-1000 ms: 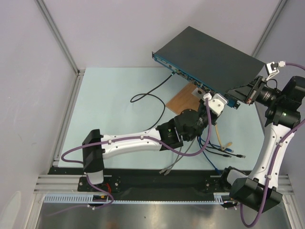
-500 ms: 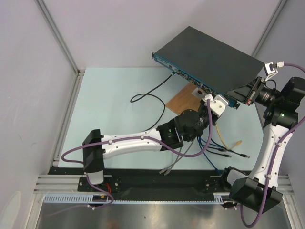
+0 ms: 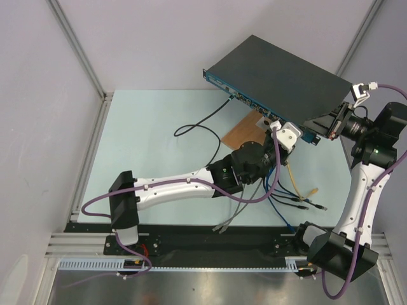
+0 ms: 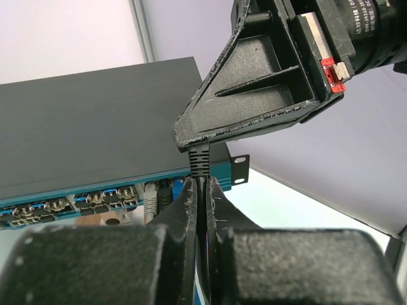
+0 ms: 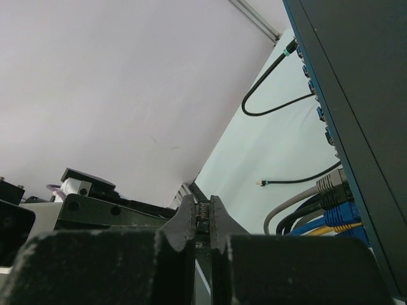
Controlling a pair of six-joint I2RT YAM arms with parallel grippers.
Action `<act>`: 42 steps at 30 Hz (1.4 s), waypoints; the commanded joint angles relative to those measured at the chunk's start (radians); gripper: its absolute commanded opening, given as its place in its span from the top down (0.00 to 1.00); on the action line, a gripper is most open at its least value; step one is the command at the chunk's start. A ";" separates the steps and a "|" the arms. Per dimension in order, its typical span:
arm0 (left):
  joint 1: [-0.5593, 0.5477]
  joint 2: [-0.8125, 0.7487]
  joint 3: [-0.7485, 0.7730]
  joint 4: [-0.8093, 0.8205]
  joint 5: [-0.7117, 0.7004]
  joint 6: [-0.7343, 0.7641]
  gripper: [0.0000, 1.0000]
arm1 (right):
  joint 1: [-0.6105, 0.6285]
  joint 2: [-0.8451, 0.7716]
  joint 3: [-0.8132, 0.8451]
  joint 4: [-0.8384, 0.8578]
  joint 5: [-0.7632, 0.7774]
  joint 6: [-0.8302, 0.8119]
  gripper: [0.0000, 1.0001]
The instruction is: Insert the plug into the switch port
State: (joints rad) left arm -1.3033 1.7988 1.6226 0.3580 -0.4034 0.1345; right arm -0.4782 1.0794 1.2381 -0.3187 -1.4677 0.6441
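The switch point(image 3: 280, 76) is a flat black box with a blue socket face point(image 4: 63, 198), tilted up at the back right. The plug point(image 5: 203, 213) shows its gold contacts between my right gripper's point(image 5: 203, 200) shut fingers. In the left wrist view its ribbed black boot point(image 4: 200, 159) hangs under the right gripper's fingers point(image 4: 254, 95), just in front of the switch's right end. My left gripper point(image 4: 202, 181) is shut on the black cable directly below that boot. In the top view both grippers, left point(image 3: 301, 135) and right point(image 3: 313, 126), meet at the face's right end.
Grey, black and blue cables point(image 4: 156, 197) sit in sockets near the right end. More loose cables point(image 3: 299, 198) lie on the mat, one yellow-tipped point(image 3: 311, 190). A brown wooden board point(image 3: 245, 133) lies under the switch. A black cable point(image 3: 197, 127) loops left from the face.
My left wrist has edged slightly left along the switch's face. The yellow-tipped cable on the mat has shifted right. The right arm has barely moved.
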 commanded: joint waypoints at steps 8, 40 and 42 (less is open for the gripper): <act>-0.028 0.074 0.286 -0.331 -0.098 -0.085 1.00 | -0.063 0.008 0.018 -0.011 0.007 0.000 0.00; 0.010 0.349 0.755 -0.926 -0.192 -0.276 1.00 | -0.275 0.254 -0.058 -0.076 0.130 -0.008 0.01; 0.015 0.352 0.755 -0.924 -0.190 -0.276 0.99 | -0.258 0.248 -0.087 0.006 0.135 0.047 0.02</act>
State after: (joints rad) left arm -1.2984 2.1418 2.3310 -0.5797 -0.5739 -0.1215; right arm -0.7605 1.3514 1.1728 -0.4808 -1.3170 0.5735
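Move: The port to fill, at the right end of the switch's front, lies about 7 cm ahead of the left gripper, 5 cm to its right and 10 cm below. A blue plug sits 1 cm to the left of the port and 1 cm farther out, the black plug 3 cm left and 2 cm farther out; the switch's mounting ear is some 6 cm right of the port and 4 cm nearer. From the right gripper the port lies about 4 cm ahead, 2 cm right and 11 cm below. Open the right gripper to let go of the plug head and clear it away to the right, about 14 cm, then down and a little forward past the switch's end. Keep the left grip on the cable behind the boot; bring that gripper down some 7 cm towards the port, swinging slightly right and then back left while easing forward, and tip its fingers downward by about 30 degrees. ##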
